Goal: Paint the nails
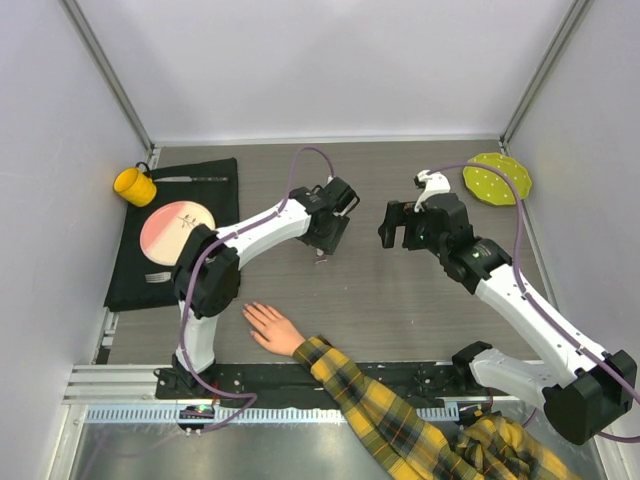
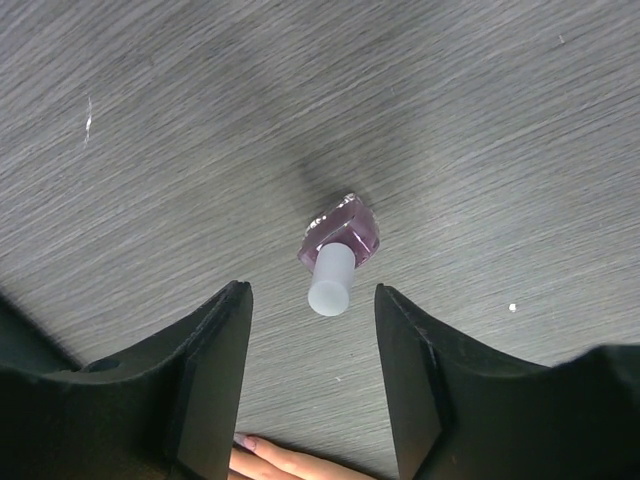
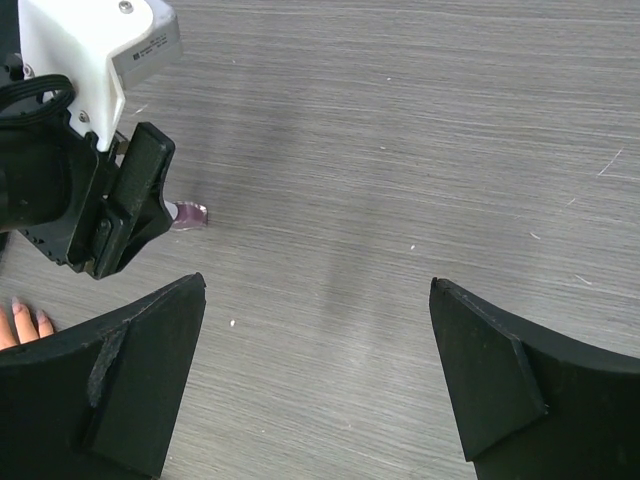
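Note:
A small purple nail polish bottle (image 2: 343, 236) with a frosted white cap (image 2: 330, 282) stands on the grey wood table. My left gripper (image 2: 312, 288) hovers over it, jaws open on either side of the cap without touching it. In the top view the left gripper (image 1: 325, 238) sits mid-table. The pale hand (image 1: 272, 328) with a yellow-black plaid sleeve (image 1: 365, 390) lies flat near the front edge. One of its nails (image 2: 245, 440) shows at the bottom of the left wrist view, and two more nails (image 3: 42, 319) at the right wrist view's left edge. My right gripper (image 3: 318, 283) is open and empty over bare table.
A black mat (image 1: 215, 190) at the back left carries a pink plate (image 1: 176, 228) and a knife (image 1: 190, 179). A yellow mug (image 1: 133, 185) stands at its far corner. A green dotted plate (image 1: 497, 178) lies back right. The two grippers are well apart.

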`<state>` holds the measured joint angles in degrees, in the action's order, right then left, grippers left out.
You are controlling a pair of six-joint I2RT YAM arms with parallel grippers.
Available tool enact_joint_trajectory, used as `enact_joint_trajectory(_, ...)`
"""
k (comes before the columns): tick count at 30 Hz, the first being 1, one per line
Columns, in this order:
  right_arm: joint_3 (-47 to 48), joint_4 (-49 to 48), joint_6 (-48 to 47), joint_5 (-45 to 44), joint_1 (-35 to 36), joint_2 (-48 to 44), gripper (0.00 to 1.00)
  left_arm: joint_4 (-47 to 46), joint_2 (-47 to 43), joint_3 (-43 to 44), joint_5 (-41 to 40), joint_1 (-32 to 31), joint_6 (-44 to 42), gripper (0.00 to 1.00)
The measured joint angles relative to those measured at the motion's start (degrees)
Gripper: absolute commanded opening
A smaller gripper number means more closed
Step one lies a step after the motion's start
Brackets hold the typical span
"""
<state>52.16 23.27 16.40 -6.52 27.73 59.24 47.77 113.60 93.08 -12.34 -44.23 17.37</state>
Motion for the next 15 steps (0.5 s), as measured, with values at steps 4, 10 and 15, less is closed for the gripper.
enact_joint_trajectory(4, -0.4, -0.1, 0.0, 0.0, 0.0, 0.2, 1.00, -0.5, 0.2, 0.0, 0.0, 0.0, 0.0, 0.50)
enact_joint_trajectory(10, -0.8, -0.3, 0.0, 0.1, 0.0, 0.8, 1.00, -0.9, 1.4, 0.0, 0.1, 0.0, 0.0, 0.43)
enact_joint_trajectory(15, -1.1, -0.6, 0.1, 0.3, 0.0, 0.9, 1.00, -1.1, 2.6, 0.3, 0.5, 0.0, 0.0, 0.19)
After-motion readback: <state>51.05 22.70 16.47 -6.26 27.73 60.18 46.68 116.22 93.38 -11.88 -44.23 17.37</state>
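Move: The nail polish bottle stands almost under the left hand, about 1 cm ahead of the fingers' midpoint, its middle some 4 cm lower. From the left hand, the mannequin hand lies about 17 cm back and 12 cm to the left, and the pink plate roughly 5 cm ahead and 34 cm to the left. From the right hand, the bottle is some 17 cm to the left, 4 cm ahead and 17 cm below. The left hand sinks about 1.5 cm over the bottle, its half-open fingers narrowing around the white cap. ##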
